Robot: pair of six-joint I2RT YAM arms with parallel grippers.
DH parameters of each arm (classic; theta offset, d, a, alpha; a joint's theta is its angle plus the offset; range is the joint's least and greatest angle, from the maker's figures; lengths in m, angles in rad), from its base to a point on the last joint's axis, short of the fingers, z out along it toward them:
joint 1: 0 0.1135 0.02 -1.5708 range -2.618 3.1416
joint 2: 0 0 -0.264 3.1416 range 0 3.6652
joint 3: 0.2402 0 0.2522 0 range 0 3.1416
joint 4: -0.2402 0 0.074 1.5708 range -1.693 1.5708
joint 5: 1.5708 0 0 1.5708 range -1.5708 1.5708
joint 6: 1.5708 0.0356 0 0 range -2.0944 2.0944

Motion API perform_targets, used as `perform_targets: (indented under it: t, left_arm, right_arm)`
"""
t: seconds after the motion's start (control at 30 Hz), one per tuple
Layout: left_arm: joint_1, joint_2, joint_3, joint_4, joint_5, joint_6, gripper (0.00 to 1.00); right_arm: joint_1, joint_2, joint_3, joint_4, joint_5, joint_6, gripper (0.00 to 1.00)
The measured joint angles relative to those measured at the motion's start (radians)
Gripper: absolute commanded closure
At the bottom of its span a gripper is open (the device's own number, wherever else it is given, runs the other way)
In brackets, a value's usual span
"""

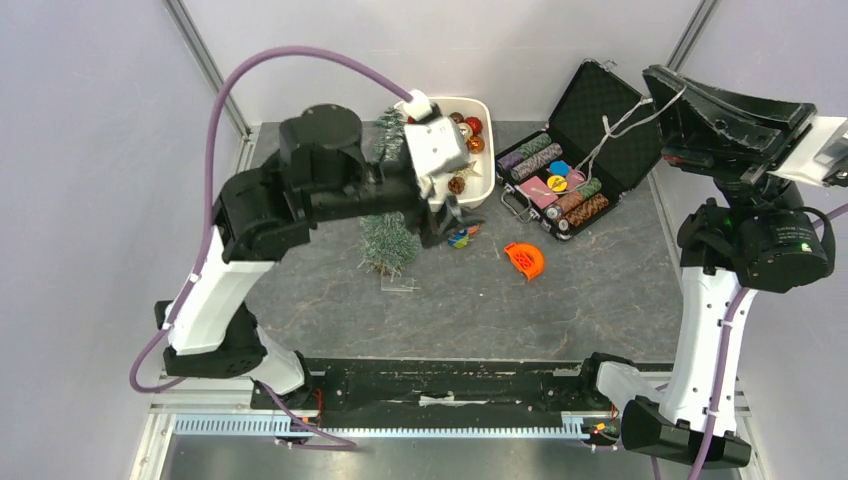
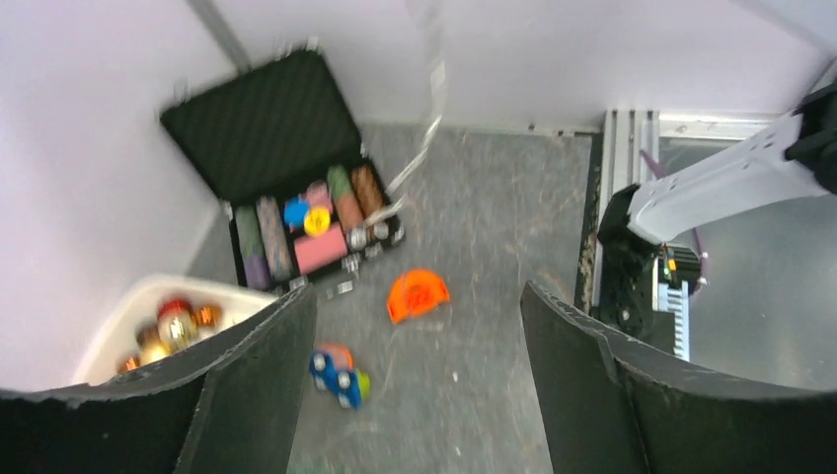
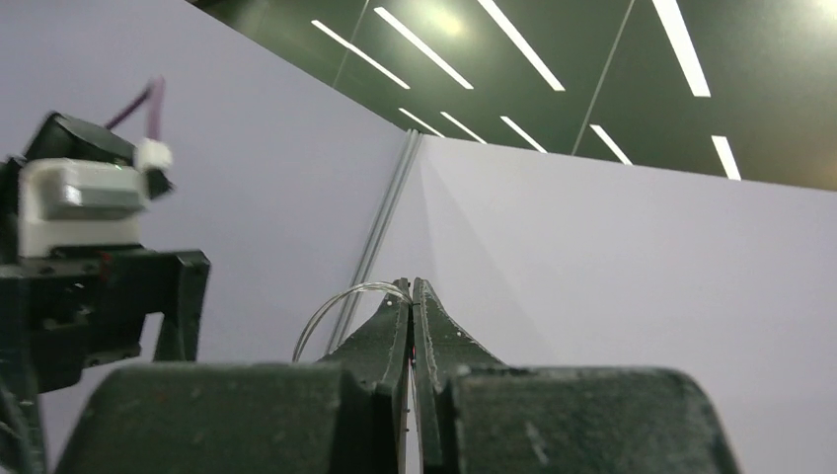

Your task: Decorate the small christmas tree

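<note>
The small christmas tree (image 1: 389, 243) stands left of centre on the table, its clear base (image 1: 399, 283) toward me and its middle hidden under my left arm. My left gripper (image 1: 452, 214) hangs just right of the tree, open, nothing between its fingers (image 2: 259, 380). Below it on the table lies a blue, orange and green ornament (image 1: 459, 237) (image 2: 338, 375). My right gripper (image 1: 655, 80) (image 3: 411, 286) is raised at the back right, shut on a thin clear wire (image 3: 336, 306) that trails down (image 1: 610, 125) to the open case.
A white tub (image 1: 484, 150) (image 2: 138, 296) of ball ornaments sits behind the tree. An open black case (image 1: 595, 110) (image 2: 266, 123) with coloured rolls stands at the back right. An orange plastic piece (image 1: 524, 260) (image 2: 418, 294) lies mid-table. Enclosure walls surround the table.
</note>
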Motion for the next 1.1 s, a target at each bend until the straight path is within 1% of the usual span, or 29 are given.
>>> perform_targets:
  t: [0.03,0.13,0.23,0.4,0.5,0.6,0.77,0.97,1.1]
  left_arm:
    - [-0.061,0.016,0.027,0.016,-0.042,0.030,0.18]
    - [-0.200,0.047,0.055,0.072,-0.138,0.108,0.17]
    - [-0.261,0.112,0.099,0.141,-0.201,0.151,0.18]
    - [-0.269,0.270,0.233,0.243,-0.278,0.171,0.18]
    - [-0.280,0.336,0.281,0.288,-0.316,0.196,0.24]
    - [-0.297,0.366,0.288,0.313,-0.356,0.207,0.27]
    - [-0.307,0.395,0.294,0.367,-0.461,0.243,0.33]
    - [-0.307,0.397,0.298,0.433,-0.576,0.312,0.40]
    - [-0.306,0.397,0.297,0.464,-0.618,0.348,0.46]
  right_arm:
    - [0.000,-0.006,-0.021,-0.002,-0.002,-0.006,1.00]
    - [0.010,-0.030,-0.087,-0.004,-0.005,-0.021,1.00]
    - [0.042,-0.047,-0.152,-0.011,-0.016,-0.049,1.00]
    - [0.138,-0.072,-0.212,-0.150,-0.023,-0.195,1.00]
    - [0.163,-0.073,-0.227,-0.212,-0.027,-0.250,1.00]
    - [0.172,-0.082,-0.254,-0.253,-0.034,-0.285,1.00]
    - [0.196,-0.112,-0.293,-0.309,-0.049,-0.340,1.00]
    - [0.218,-0.120,-0.295,-0.325,-0.072,-0.359,1.00]
    - [0.225,-0.123,-0.298,-0.333,-0.080,-0.363,1.00]
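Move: The silvery wire hangs from the right gripper's shut fingertips. Its stretch just under those tips lies about 15 cm to the left hand's right and 16 cm above it, neither ahead nor back. The tree stands some 14 cm left of the left hand, 2 cm ahead and 35 cm below; the chip case is about 25 cm ahead, 20 cm right and 48 cm below. From the right hand, the left's open fingers are level fore-and-aft, some 16 cm left and 18 cm below. The wire, still pinched in the right fingers, is carried down about 10 cm and some 5 cm forward towards the left gripper. The left hand goes to its right about 12 cm, rising 6 cm, drawing back briefly before easing forward; it rolls some 25 degrees and partly closes its fingers around the strand just by the right fingertips. ##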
